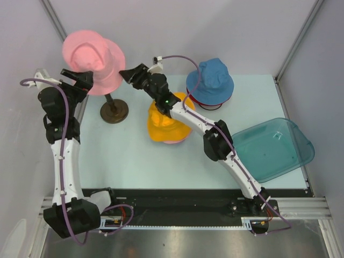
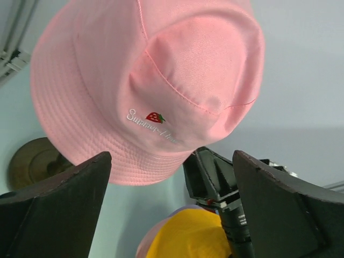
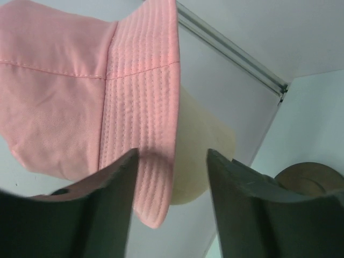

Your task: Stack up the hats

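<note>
A pink hat [image 1: 90, 58] sits on the beige mannequin head at the back left, seen close in the left wrist view [image 2: 150, 86]. My left gripper [image 1: 81, 79] is open wide at the brim's left side [image 2: 172, 177], holding nothing. At the brim's right side my right gripper [image 1: 128, 73] is open. The brim's edge [image 3: 148, 123] hangs between its fingers against the left one, with the mannequin head [image 3: 203, 150] behind it. An orange hat [image 1: 167, 122] lies mid-table on a lilac one. A blue hat [image 1: 210, 79] sits on a red hat [image 1: 207, 105] at the back right.
The mannequin's round brown stand base [image 1: 114, 112] rests on the table under the pink hat. A translucent teal tray [image 1: 290, 156] lies at the right edge. Frame posts and grey walls close in the back corners.
</note>
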Robot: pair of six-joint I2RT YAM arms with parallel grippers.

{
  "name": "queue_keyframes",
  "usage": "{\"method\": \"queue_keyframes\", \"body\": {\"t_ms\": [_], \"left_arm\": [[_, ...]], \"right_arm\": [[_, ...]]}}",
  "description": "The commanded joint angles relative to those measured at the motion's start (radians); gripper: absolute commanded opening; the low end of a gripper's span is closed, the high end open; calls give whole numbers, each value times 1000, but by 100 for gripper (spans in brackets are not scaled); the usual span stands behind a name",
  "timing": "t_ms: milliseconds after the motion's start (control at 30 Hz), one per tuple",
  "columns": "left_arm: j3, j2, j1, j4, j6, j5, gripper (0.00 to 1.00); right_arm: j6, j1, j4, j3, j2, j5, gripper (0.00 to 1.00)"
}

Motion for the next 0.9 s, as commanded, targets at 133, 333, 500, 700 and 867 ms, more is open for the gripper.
{"method": "queue_keyframes", "body": {"t_ms": [133, 333, 500, 700, 867], "left_arm": [[91, -88, 6, -166, 131, -158, 100], [219, -114, 6, -278, 244, -276, 100], [338, -120, 3, -322, 349, -346, 100], [346, -157, -115, -330, 487, -415, 100], [185, -241, -261, -376, 533, -438, 100]], "right_arm": [[-162, -6, 192, -206, -196, 20, 74], [-228, -17, 289, -313, -305, 59, 78], [-311, -26, 251, -271, -368, -10, 78], [-653, -4, -16, -379, -554, -96, 78], [-846, 14, -235, -747, -835, 55, 78]]}}
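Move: The pink hat sits on the mannequin head roughly 10 cm ahead of the open left hand, about 4 cm to its right and about level. From the right hand the hat's middle is some 13 cm left, 3 cm ahead and 4 cm above, its brim close by the half-open fingers. The stand's base is about 12 cm left, 2 cm ahead and 30 cm below the right hand; the yellow hat is roughly 17 cm right, 3 cm back and 20 cm below. Both hands draw back and up about 11 cm from the pink hat, the right also rightward, opening wider. ##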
